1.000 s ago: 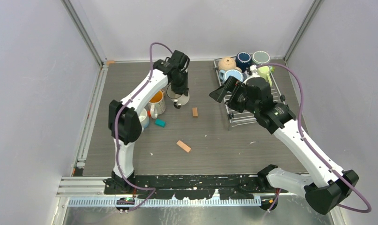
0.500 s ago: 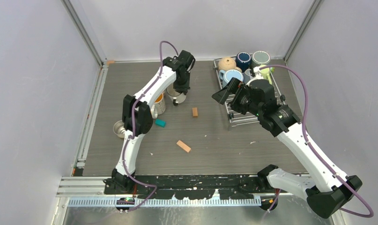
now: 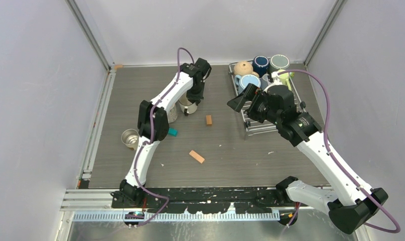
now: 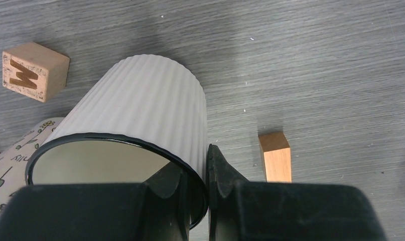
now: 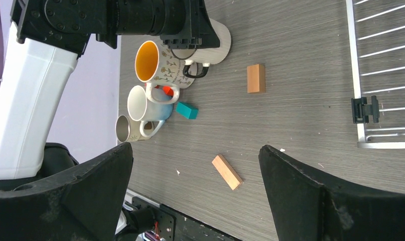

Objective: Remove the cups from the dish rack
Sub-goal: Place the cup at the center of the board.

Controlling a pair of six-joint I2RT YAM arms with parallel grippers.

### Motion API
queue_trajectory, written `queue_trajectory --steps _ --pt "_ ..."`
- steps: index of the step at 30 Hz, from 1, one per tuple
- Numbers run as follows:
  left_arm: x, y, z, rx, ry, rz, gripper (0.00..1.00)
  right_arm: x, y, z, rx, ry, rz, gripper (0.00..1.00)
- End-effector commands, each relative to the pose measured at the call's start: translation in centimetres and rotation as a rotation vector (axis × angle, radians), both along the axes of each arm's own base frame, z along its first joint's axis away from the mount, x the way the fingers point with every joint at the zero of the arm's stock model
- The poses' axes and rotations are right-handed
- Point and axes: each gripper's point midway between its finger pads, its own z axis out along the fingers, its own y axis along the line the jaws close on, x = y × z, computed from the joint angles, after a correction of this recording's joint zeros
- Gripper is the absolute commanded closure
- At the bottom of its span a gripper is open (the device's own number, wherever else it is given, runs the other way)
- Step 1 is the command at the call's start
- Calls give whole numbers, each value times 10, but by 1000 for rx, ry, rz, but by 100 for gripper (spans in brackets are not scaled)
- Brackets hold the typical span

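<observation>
My left gripper (image 3: 192, 100) (image 4: 206, 156) is shut on the black rim of a white ribbed cup (image 4: 150, 110) (image 3: 188, 106), one finger inside and one outside. The cup sits low over the table beside an orange-lined cup (image 5: 150, 63) (image 3: 171, 113). A white cup (image 5: 140, 103) and a small metallic cup (image 3: 129, 137) stand further left. The dish rack (image 3: 263, 125) (image 5: 386, 75) holds a round tan (image 3: 243, 67) item and navy (image 3: 261, 63), grey-green (image 3: 279, 62), light blue (image 3: 250, 80) and lime green (image 3: 284, 76) cups. My right gripper (image 3: 242, 97) (image 5: 195, 150) hovers open at the rack's left edge, holding nothing.
A small wooden block (image 3: 209, 120) (image 4: 275, 155), a long wooden block (image 3: 196, 156) (image 5: 226, 171) and a teal block (image 3: 171, 131) lie on the table between the arms. A lettered wooden cube (image 4: 34, 70) sits near the held cup. Walls close in at the back and both sides.
The left arm has swung its elbow right and lowered the ribbed cup, uncovering the metallic cup. The right arm shifted a little at first, then stayed still.
</observation>
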Motion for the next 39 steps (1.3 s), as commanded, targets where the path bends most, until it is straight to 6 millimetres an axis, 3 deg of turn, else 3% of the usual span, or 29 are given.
queue_trajectory --steps 1,17,22,26,31,39 --pt "14 9 23 23 -69 -4 100 0 -3 23 12 -67 -6 0" --pt "22 20 11 46 -43 -5 100 4 2 20 11 -49 6 0" --pt "25 20 16 45 -59 -17 83 4 3 20 10 -45 8 0" --pt "29 20 36 34 -103 -24 64 5 1 19 2 -43 2 0" --pt "28 16 79 -28 -183 -40 46 6 -1 17 -19 -35 -4 0" --pt "-5 -7 157 -182 -299 -109 30 17 -12 16 -86 -37 -68 0"
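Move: The left hand holds the white black-rimmed cup by the right side of its rim. The cup's middle is about 4 cm to the hand's left, level fore and aft, 3 cm below; it is going to the board just left of there. The floral mug stands some 12 cm left and 2 cm back, the letter block 10 cm left and 5 cm ahead, the brown block 6 cm right and 5 cm back. From the right hand the cup lies about 16 cm ahead, 20 cm left, far below. Leftward, slowly, the left hand eases the held cup about 1.5 cm towards the floral mug, sinking and edging forward about 1 cm to set it on the board. Its fingers then open to about two thirds, let go of the rim and rise some 8 cm straight off it with gathering speed, tilting about 10 degrees outward. ##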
